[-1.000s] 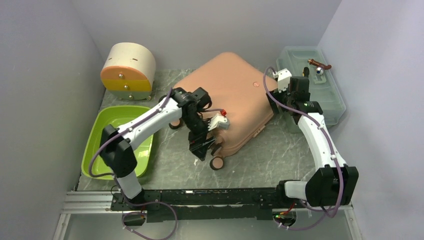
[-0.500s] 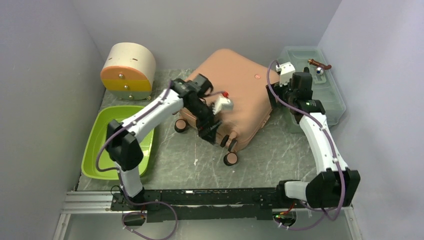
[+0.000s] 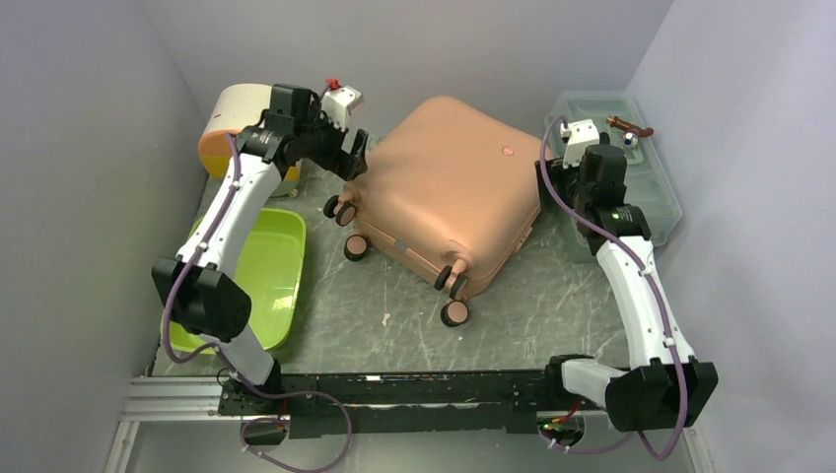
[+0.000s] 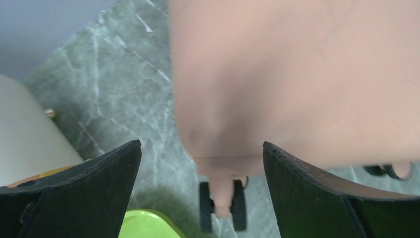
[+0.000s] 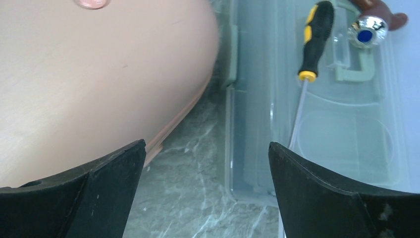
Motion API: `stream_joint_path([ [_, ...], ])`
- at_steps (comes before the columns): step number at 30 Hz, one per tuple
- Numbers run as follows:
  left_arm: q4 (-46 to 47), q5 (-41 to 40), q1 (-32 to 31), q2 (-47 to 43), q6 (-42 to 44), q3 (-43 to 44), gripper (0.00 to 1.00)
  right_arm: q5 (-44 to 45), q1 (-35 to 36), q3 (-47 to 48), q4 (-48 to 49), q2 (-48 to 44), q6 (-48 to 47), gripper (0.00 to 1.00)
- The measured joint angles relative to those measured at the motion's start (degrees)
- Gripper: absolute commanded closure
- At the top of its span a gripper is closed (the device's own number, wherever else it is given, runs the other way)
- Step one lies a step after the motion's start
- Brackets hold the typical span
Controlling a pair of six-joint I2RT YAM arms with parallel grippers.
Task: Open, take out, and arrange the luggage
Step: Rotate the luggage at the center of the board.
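Note:
The luggage (image 3: 449, 187), a salmon-pink hard-shell case, lies closed in the middle of the table with its dark wheels (image 3: 454, 313) toward the near left. My left gripper (image 3: 353, 163) hovers open over its far-left corner. In the left wrist view that gripper (image 4: 202, 148) frames the luggage (image 4: 297, 74) corner and one wheel (image 4: 223, 198), touching neither. My right gripper (image 3: 555, 192) hangs open at the case's right edge. Between its fingertips, in the right wrist view, my right gripper (image 5: 206, 146) shows bare table, with the luggage (image 5: 89, 84) to the left.
A translucent toolbox (image 3: 641, 187) stands at the right wall, close to the case, with a screwdriver (image 5: 314, 34) inside. A cream half-round box with orange drawers (image 3: 237, 123) sits at the back left. A lime-green tray (image 3: 271, 266) lies near the left arm.
My left arm has left the case's near wheeled side and swung up to its far-left corner. The case shifted slightly right early on. The right arm has barely moved.

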Motion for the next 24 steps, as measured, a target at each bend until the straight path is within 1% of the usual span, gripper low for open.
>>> stream_joint_path([
  [2, 1.75, -2.29, 0.31, 1.88, -0.70, 1.07, 0.01, 3.06, 0.00, 0.04, 1.38, 1.60, 0.72, 0.12],
  [3, 2.58, -3.30, 0.31, 3.17, -0.92, 1.88, 0.01, 4.42, 0.00, 0.13, 1.90, 2.62, 1.05, 0.17],
  [4, 3.56, -4.35, 0.31, 4.61, -1.05, 2.78, 0.01, 5.46, 0.00, 0.39, 2.05, 3.65, 1.36, 0.24],
  [7, 6.38, -7.37, 0.31, 8.55, -1.77, 4.26, 0.01, 8.13, 0.00, 2.27, 2.34, 7.96, 2.49, 0.49],
  [8, 7.19, -8.37, 0.31, 9.57, -1.99, 4.26, 0.01, 8.79, 0.00, 3.02, 2.29, 9.35, 3.04, 0.56],
  [10, 9.79, -10.51, 0.37, 11.21, -2.47, 4.31, 0.01, 9.86, 0.00, 4.17, 2.29, 11.43, 3.76, 0.64],
  [11, 10.34, -11.26, 0.50, 11.72, -2.54, 4.33, 0.01, 10.29, 0.00, 4.72, 2.29, 12.35, 4.28, 0.67],
  [16, 12.31, -14.58, 0.68, 14.78, -2.54, 5.20, 0.00, 10.80, 0.00, 5.77, 2.21, 14.91, 5.46, 0.71],
  [17, 12.63, -14.73, 0.68, 15.34, -2.54, 5.46, 0.02, 10.78, 0.00, 5.79, 2.21, 15.28, 5.57, 0.71],
  [24, 12.98, -14.64, 0.70, 17.07, -2.12, 6.01, 0.04, 9.38, 0.00, 7.02, 1.97, 19.52, 5.95, 0.72],
])
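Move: Suitcase lies between the hands: its middle is some 19 cm to the left hand's right, 3 cm farther out and 18 cm below. From that hand the drawer cabinet stands about 27 cm left and 18 cm ahead, the green tray 28 cm left and 13 cm back. From the right hand, the suitcase's middle is roughly 22 cm left and 8 cm ahead, the clear toolbox some 16 cm right and 17 cm ahead, both well below. Reaching forward about 11 cm along the suitcase's left flank, the left hand sinks 6 to 7 cm beside it, turning some 15 degrees counter-clockwise with fingers open. The right hand goes forward and down about 6 cm each into the gap between suitcase and toolbox, drifting slightly right, turning clockwise and tipping down about 10 degrees each while its fingers close most of the way on nothing. Contact with the suitcase can't be made out. ##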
